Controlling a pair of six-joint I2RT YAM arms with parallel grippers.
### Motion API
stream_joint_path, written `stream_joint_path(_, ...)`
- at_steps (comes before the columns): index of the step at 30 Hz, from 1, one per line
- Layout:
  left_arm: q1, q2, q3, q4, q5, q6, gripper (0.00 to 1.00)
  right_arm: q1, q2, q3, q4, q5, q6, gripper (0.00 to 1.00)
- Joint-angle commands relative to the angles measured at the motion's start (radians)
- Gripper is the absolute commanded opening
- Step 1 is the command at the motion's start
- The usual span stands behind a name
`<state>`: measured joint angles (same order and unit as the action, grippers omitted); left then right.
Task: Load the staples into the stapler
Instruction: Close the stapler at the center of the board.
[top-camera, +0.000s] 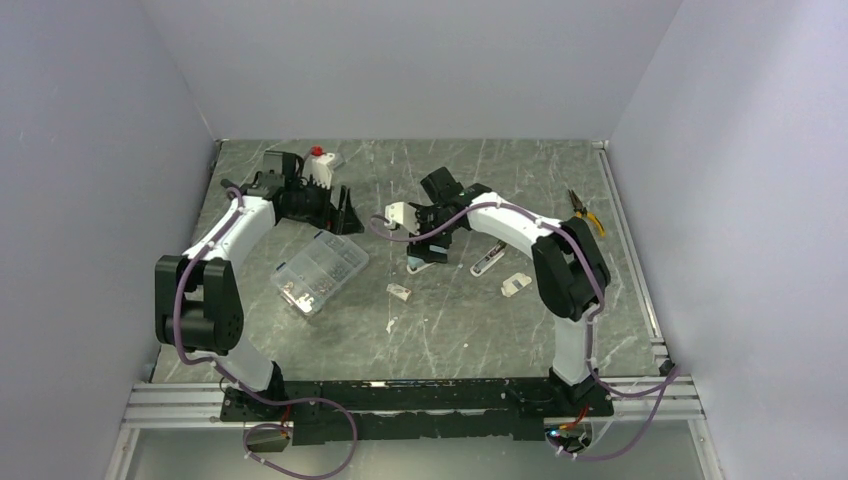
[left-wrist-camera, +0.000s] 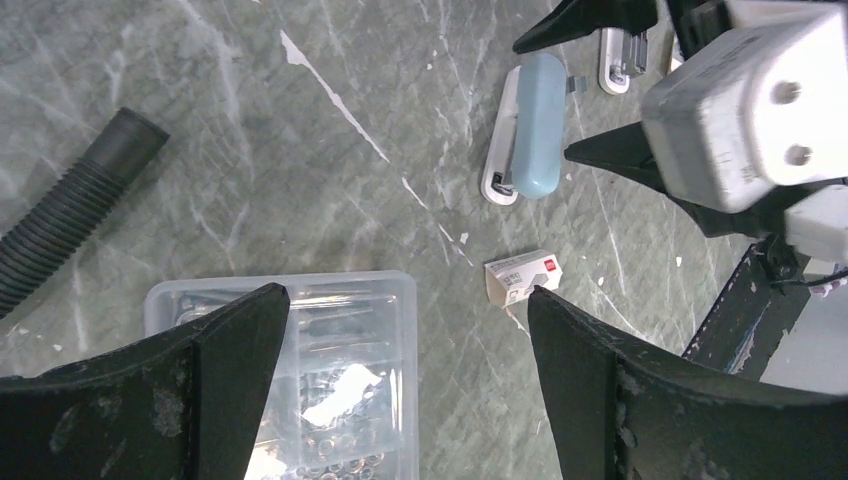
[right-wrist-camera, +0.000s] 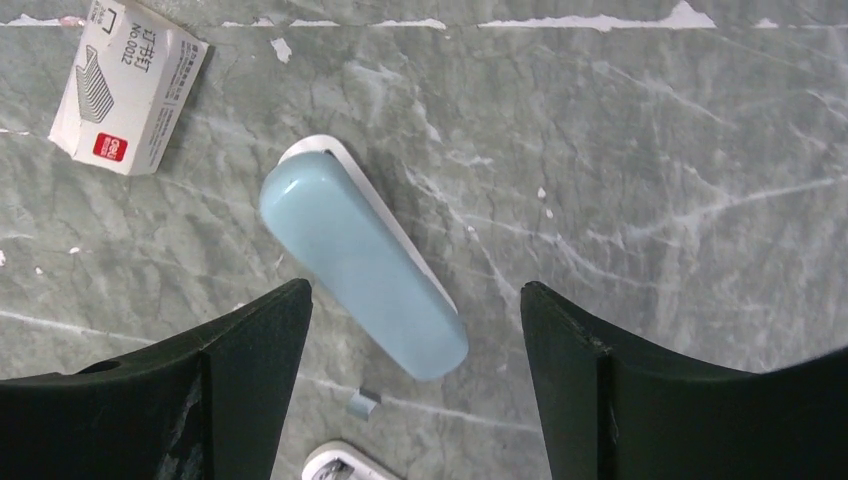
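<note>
A light-blue stapler (right-wrist-camera: 365, 265) on a white base lies closed and flat on the marble table, also seen as the blue stapler (left-wrist-camera: 535, 125). My right gripper (right-wrist-camera: 415, 330) hangs open just above it, with the stapler's near end between the fingers but untouched. The staples, a small white box with a red mark (right-wrist-camera: 130, 85), lie a short way off, loose on the table (left-wrist-camera: 522, 275). A tiny loose staple strip (right-wrist-camera: 363, 402) rests beside the stapler's end. My left gripper (left-wrist-camera: 400, 340) is open and empty, hovering just behind the clear case.
A clear compartment case (top-camera: 320, 270) sits left of centre. A second white stapler (top-camera: 487, 262) and a white piece (top-camera: 515, 285) lie to the right, with pliers (top-camera: 585, 212) at the far right. A red-capped bottle (top-camera: 318, 160) stands at the back left. A black ribbed hose (left-wrist-camera: 70, 215) runs nearby.
</note>
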<state>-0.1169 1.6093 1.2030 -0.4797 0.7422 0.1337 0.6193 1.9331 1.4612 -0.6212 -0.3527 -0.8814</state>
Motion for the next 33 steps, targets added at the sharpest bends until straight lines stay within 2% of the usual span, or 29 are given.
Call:
stream_joint_path(1,0.028,-0.012,0.027,0.008,0.042,-0.022,0.95,0.003,0.057,0.075,-0.033,-0.069,-0.044,0.78)
stream_joint_path(4,0.039,-0.016,0.015,0.001,0.02,-0.019,0.95,0.004,0.081,0.066,-0.023,-0.095,0.012,0.7)
stream_joint_path(7,0.046,-0.004,0.02,-0.026,-0.007,-0.014,0.95,0.004,0.054,-0.013,0.046,-0.09,0.087,0.6)
stream_joint_path(12,0.046,0.038,0.063,-0.081,0.032,-0.039,0.95,0.013,0.009,-0.133,0.137,-0.032,0.179,0.53)
stream_joint_path(16,0.046,0.037,0.069,-0.074,0.068,-0.042,0.95,0.004,-0.018,-0.187,0.178,0.008,0.171,0.51)
stream_joint_path(20,0.046,0.033,0.056,-0.043,0.097,-0.064,0.95,-0.001,-0.016,-0.181,0.178,0.006,0.173,0.38)
stream_joint_path(23,0.046,0.048,0.053,-0.006,0.151,-0.103,0.95,-0.002,-0.033,-0.178,0.195,0.005,0.212,0.2)
stream_joint_path(27,0.046,0.082,0.067,0.073,0.274,-0.23,0.95,-0.009,-0.109,-0.192,0.239,0.016,0.284,0.04)
stream_joint_path(29,0.039,0.111,0.096,0.09,0.349,-0.283,0.95,-0.012,-0.161,-0.194,0.252,0.014,0.325,0.0)
stream_joint_path(33,-0.006,0.201,0.193,0.02,0.451,-0.338,0.95,-0.016,-0.271,-0.197,0.266,-0.002,0.383,0.0)
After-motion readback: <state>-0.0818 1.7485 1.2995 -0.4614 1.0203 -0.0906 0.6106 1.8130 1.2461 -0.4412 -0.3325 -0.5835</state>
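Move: Below and slightly behind the open right fingers, the blue stapler's middle is about 2 cm back, roughly level sideways, and 5 cm down. The staple box is roughly 10 cm back and 6 cm left of this hand, and the open green stapler some 12 cm to its right and 2 cm back, both about 6 cm below. From the left hand the blue stapler lies around 16 cm right, 4 cm back and 13 cm down. Sinking about 5 cm while drawing back nearly 3 cm, the right hand brings its narrowing fingers down around the blue stapler, pinches it across the handle, then lifts it some 4 cm, turning clockwise. The empty left hand first eases left and slightly down, then goes about 4 cm right towards the stapler and rises, rolling, fingers still wide open. ##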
